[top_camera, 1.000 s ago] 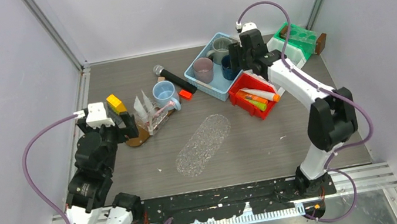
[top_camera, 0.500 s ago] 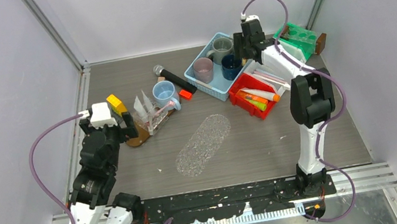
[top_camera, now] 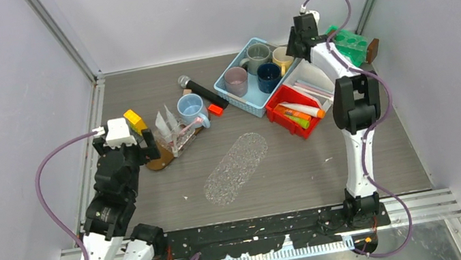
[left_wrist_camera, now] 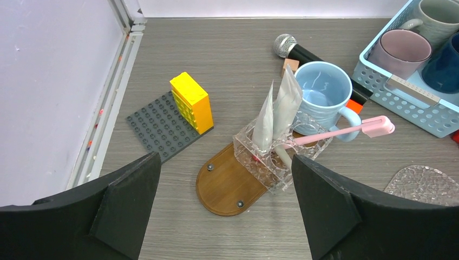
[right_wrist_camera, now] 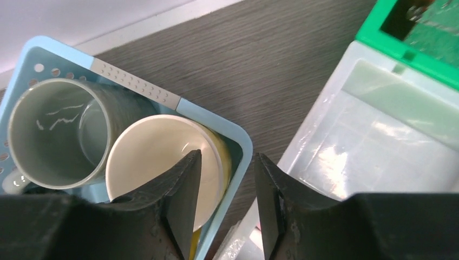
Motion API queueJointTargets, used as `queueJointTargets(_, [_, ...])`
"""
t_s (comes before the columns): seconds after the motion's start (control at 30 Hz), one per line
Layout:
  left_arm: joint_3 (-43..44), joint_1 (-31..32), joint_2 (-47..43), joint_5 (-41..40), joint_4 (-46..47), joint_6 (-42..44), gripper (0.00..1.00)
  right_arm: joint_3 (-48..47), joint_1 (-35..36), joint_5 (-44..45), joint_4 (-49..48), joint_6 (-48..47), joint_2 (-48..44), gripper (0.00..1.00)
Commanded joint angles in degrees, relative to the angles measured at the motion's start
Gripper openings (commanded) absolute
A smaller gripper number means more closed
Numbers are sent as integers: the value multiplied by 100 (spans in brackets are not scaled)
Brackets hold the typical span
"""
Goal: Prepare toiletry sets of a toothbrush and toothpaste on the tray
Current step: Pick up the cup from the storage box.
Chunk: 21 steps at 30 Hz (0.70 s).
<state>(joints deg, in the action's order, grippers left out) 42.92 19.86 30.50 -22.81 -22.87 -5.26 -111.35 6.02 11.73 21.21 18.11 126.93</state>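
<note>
The clear, bumpy oval tray (top_camera: pixel 237 168) lies bare at the table's middle. Left of it, a clear holder (left_wrist_camera: pixel 270 160) on a wooden base (left_wrist_camera: pixel 227 187) carries two upright white toothpaste tubes (left_wrist_camera: pixel 277 108) and a pink toothbrush (left_wrist_camera: pixel 335 131) lying across it. My left gripper (left_wrist_camera: pixel 226 214) hangs open just short of that base, holding nothing. More tubes, white and orange-green, fill the red bin (top_camera: pixel 279 117). My right gripper (right_wrist_camera: pixel 227 181) hovers over the blue basket's (right_wrist_camera: pixel 135 84) back corner beside a cream mug (right_wrist_camera: pixel 157 162), jaws partly apart and empty.
A black microphone (top_camera: pixel 201 91), a light-blue mug (left_wrist_camera: pixel 325 89) and a yellow brick (left_wrist_camera: pixel 192 102) on a grey baseplate (left_wrist_camera: pixel 159 127) surround the holder. The basket also holds several mugs. A clear box (right_wrist_camera: pixel 379 146) and a green rack (top_camera: pixel 347 43) sit at the back right.
My right arm has swung back and to the right, away from the basket's middle, uncovering the cream mug, and its jaws have narrowed. The left arm has hardly moved.
</note>
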Motion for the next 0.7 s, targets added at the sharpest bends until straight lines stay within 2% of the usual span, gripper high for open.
queueJointTargets(0.0, [-19,-28,42,-106,376,87,94,-414,48,-247,27,240,119,43])
queueJointTargets(0.17, [-20,-26,47,-92,381,95,93,-504,48,-437,64,272,247,28])
queueJointTargets(0.3, [-20,-34,58,-90,371,91,93,-543,48,-602,173,241,265,21])
queueJointTargets(0.67, [-19,-35,82,-48,363,95,92,-801,48,-847,692,3,508,19])
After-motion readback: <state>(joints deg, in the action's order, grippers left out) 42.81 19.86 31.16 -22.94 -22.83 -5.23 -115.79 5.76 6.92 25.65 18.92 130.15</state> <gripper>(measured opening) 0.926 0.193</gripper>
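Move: Some 5 cm to the right hand's left and level with it in depth stands the yellow cup, its middle about 5 cm below; its near-side target, the right rim, lies just under the fingers. The grey-green mug is roughly 13 cm left and 2 cm ahead, the navy mug 12 cm left and 7 cm back, the white tray's middle 9 cm right and 8 cm back. From the left hand the cup is about 35 cm ahead, 53 cm right and 20 cm lower. Sinking about 1.5 cm and easing a little over 1 cm left onto the yellow cup's right rim, the right hand closes its half-open fingers across the wall, one finger inside the cup and the other between cup and box edge. It pinches the rim there and then stays low, keeping the grip without lifting. ##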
